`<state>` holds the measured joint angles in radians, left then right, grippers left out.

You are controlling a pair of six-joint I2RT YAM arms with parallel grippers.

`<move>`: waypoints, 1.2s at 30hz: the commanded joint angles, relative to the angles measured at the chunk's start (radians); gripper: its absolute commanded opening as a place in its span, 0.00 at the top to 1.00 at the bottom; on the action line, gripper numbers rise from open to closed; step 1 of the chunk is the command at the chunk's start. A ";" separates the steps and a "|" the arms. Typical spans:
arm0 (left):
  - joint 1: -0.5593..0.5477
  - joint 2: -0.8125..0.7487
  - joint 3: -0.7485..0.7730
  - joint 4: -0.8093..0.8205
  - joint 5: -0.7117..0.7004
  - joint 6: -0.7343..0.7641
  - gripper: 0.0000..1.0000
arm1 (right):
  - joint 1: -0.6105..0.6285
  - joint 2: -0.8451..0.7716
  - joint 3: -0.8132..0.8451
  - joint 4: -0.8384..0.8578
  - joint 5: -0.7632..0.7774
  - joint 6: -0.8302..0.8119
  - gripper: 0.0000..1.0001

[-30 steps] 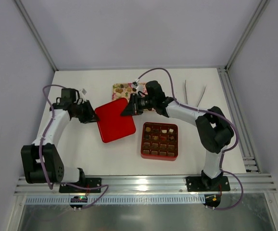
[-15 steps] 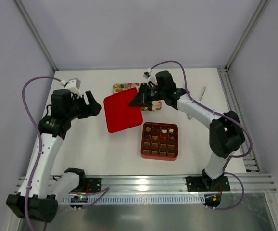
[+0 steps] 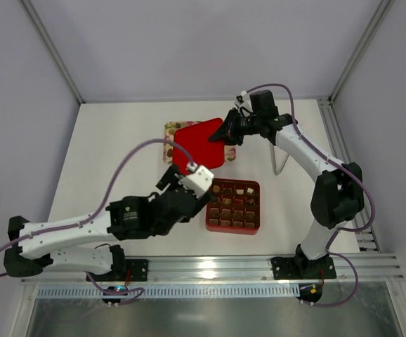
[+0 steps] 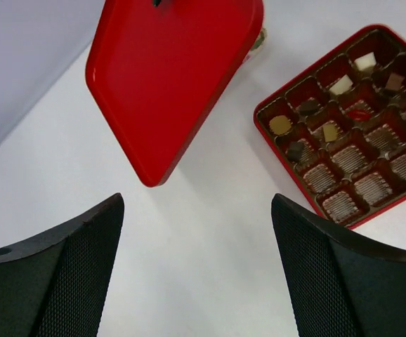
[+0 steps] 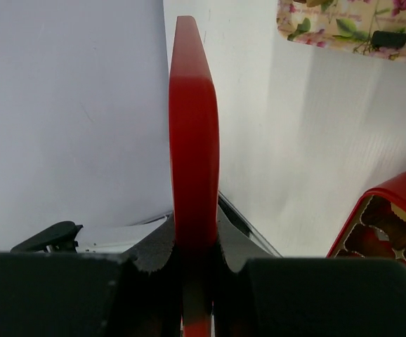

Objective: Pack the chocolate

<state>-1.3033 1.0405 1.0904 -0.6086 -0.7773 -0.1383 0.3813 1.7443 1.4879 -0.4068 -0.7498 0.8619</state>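
Observation:
My right gripper (image 3: 228, 133) is shut on the edge of the red lid (image 3: 201, 144) and holds it tilted above the table, over the floral tray (image 3: 168, 129). In the right wrist view the lid (image 5: 194, 140) stands edge-on between the jaws of the right gripper (image 5: 194, 260). Chocolate pieces (image 3: 177, 131) lie on the tray, mostly hidden by the lid. More chocolate (image 4: 281, 125) fills some top cells of the red box (image 3: 232, 229). My left gripper (image 3: 178, 174) hangs open and empty just left of the box, its fingers (image 4: 69, 274) wide over bare table.
Metal tweezers (image 3: 279, 160) lie right of the lid, partly under the right arm. The box (image 4: 263, 118) has several empty ribbed cells in its lower rows. A dark piece (image 5: 384, 38) sits on the tray (image 5: 343, 28). Grey walls enclose the table.
The left gripper opened, let go of the lid's left edge and swung right and nearer, beside the box. The right gripper carried the lid up and toward the back right.

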 commanded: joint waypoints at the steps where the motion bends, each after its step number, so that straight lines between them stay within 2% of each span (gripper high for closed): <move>1: -0.112 0.075 0.013 0.160 -0.322 0.215 0.16 | -0.012 -0.072 0.052 -0.055 -0.052 0.040 0.96; 8: -0.145 0.161 0.005 0.302 -0.287 0.381 0.15 | -0.015 -0.097 0.049 -0.076 -0.057 0.065 0.96; 17: -0.140 0.197 -0.093 0.535 -0.275 0.567 0.13 | -0.015 -0.147 0.009 -0.082 -0.046 0.080 0.96; 21: -0.117 0.225 -0.150 0.732 -0.292 0.676 0.14 | -0.015 -0.170 -0.006 -0.089 -0.043 0.083 0.96; 26: -0.060 0.271 -0.202 0.970 -0.300 0.853 0.22 | -0.015 -0.204 -0.040 -0.090 -0.042 0.077 0.96; 30: -0.036 0.299 -0.199 1.014 -0.274 0.891 0.26 | -0.015 -0.218 -0.060 -0.089 -0.045 0.075 0.96; 36: -0.010 0.345 -0.195 1.098 -0.269 0.976 0.49 | -0.015 -0.229 -0.077 -0.090 -0.045 0.071 0.96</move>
<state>-1.3251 1.3697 0.8875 0.3538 -1.0473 0.7761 0.3691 1.5749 1.4147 -0.5072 -0.7662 0.9203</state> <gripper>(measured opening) 0.550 0.179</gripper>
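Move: The left hand, open and empty, has the middle of the red lid about 13 cm ahead, 2 cm to its right and some 6 cm lower. The chocolate box lies roughly 13 cm to that hand's right, 3 cm ahead and 24 cm below; the flowered tray is about 27 cm ahead and 3 cm right, on the table. The right hand already holds the lid by its right edge; from it the box is some 14 cm back, 6 cm right and 21 cm down. The right fingers keep their pinch on the lid's right edge, drawing it back about 4 cm and lifting it some 3 cm. The left hand first shifts right 3–4 cm, then reaches forward some 6 cm to the lid's near edge, rolling its left side up about 25 degrees and tipping its fingers up about 30 to near level; late on, they begin closing around that edge but stay partly open. ##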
